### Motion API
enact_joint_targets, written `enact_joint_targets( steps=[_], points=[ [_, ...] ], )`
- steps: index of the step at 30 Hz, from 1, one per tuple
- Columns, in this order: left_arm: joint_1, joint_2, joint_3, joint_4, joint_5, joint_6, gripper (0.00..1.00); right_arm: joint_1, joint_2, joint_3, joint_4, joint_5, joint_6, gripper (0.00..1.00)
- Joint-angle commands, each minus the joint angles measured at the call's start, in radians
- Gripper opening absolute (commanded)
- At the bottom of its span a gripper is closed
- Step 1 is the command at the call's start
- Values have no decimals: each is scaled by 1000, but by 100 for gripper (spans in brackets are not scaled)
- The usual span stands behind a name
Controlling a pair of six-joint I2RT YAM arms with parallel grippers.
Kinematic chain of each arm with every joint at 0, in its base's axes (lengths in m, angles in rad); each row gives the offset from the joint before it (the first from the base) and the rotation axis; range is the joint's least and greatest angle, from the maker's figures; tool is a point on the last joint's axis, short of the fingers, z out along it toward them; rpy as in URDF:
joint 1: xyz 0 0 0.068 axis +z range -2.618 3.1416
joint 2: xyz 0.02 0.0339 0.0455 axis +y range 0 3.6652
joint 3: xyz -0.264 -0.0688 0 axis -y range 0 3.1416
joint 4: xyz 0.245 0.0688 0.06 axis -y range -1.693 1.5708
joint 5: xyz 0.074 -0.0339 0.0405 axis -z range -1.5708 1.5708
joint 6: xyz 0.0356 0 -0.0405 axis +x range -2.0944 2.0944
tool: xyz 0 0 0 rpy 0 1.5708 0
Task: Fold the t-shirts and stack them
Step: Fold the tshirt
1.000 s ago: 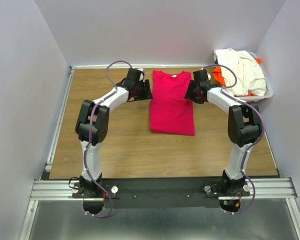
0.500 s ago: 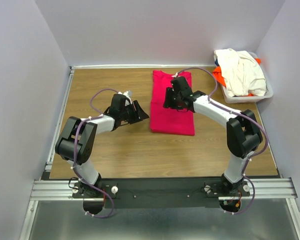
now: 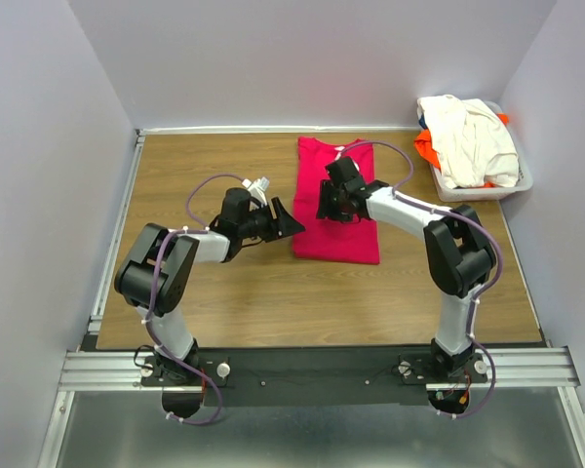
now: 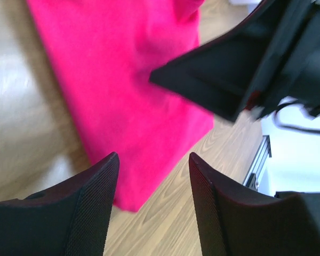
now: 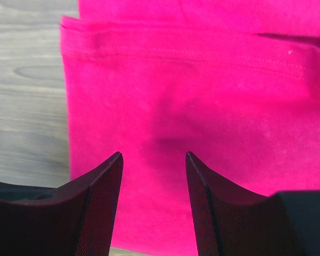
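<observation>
The crimson-pink t-shirt (image 3: 343, 239) lies flat on the wooden table, folded into a long rectangle, collar at the far end. My right gripper (image 3: 324, 203) hovers open over the shirt's left middle; its wrist view shows pink cloth (image 5: 202, 96) below the spread fingers. My left gripper (image 3: 291, 222) is open and empty just left of the shirt's left edge; its wrist view shows the shirt's near corner (image 4: 122, 133) and the right gripper above it. The cream-white t-shirt (image 3: 470, 136) and the orange t-shirt (image 3: 427, 148) lie heaped in the basket.
A white plastic basket (image 3: 524, 177) stands at the far right corner of the table (image 3: 224, 292), against the wall. Grey walls close in the table on three sides. A metal rail runs along the near edge.
Both arms left the middle of the shirt's long sides. The right gripper moved onto the shirt's left middle; the left gripper swung down and right to the shirt's left edge. The shirt has not moved.
</observation>
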Motion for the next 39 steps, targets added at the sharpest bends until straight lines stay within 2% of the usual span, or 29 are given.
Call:
enact_joint_targets(
  steps=[1,20,24,31,39],
  points=[
    [-4,20,-42,30,4,0,65,7,27,53,-2,30,27,57],
    [-24,61,-31,31,38,27,66,8,103,130,10,-13,58,56],
    [-24,51,-33,31,46,35,66,7,95,147,17,-39,62,44],
    [-24,49,-25,25,63,44,65,8,129,191,25,-117,64,33],
    [-26,55,-10,11,69,58,64,8,236,274,51,-234,53,31]
  ],
)
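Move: The left hand hovers at the folded t-shirt's left edge, with the near-left corner about 5 cm back, 1 cm to its left and 4 cm below; the near-right corner lies some 6 cm back and 19 cm right. From the right hand, the left end of the turned-up hem lies about 5 cm ahead, 9 cm left and 2 cm below, the near-left corner some 10 cm back and 9 cm left, and the collar 15 cm ahead and 1 cm right. The right hand, low over the folded t-shirt, works left and forward, about 6 cm left and 4 cm out, towards the left end of the turned-up hem, dipping and rising slightly on the way while its fingers draw roughly half shut and its left side tips up some 10 degrees. Meanwhile the left hand sinks about 3.5 cm and draws back a little over 2 cm towards the near-left corner, then stays low there with its fingers still open, not closed on the cloth. ##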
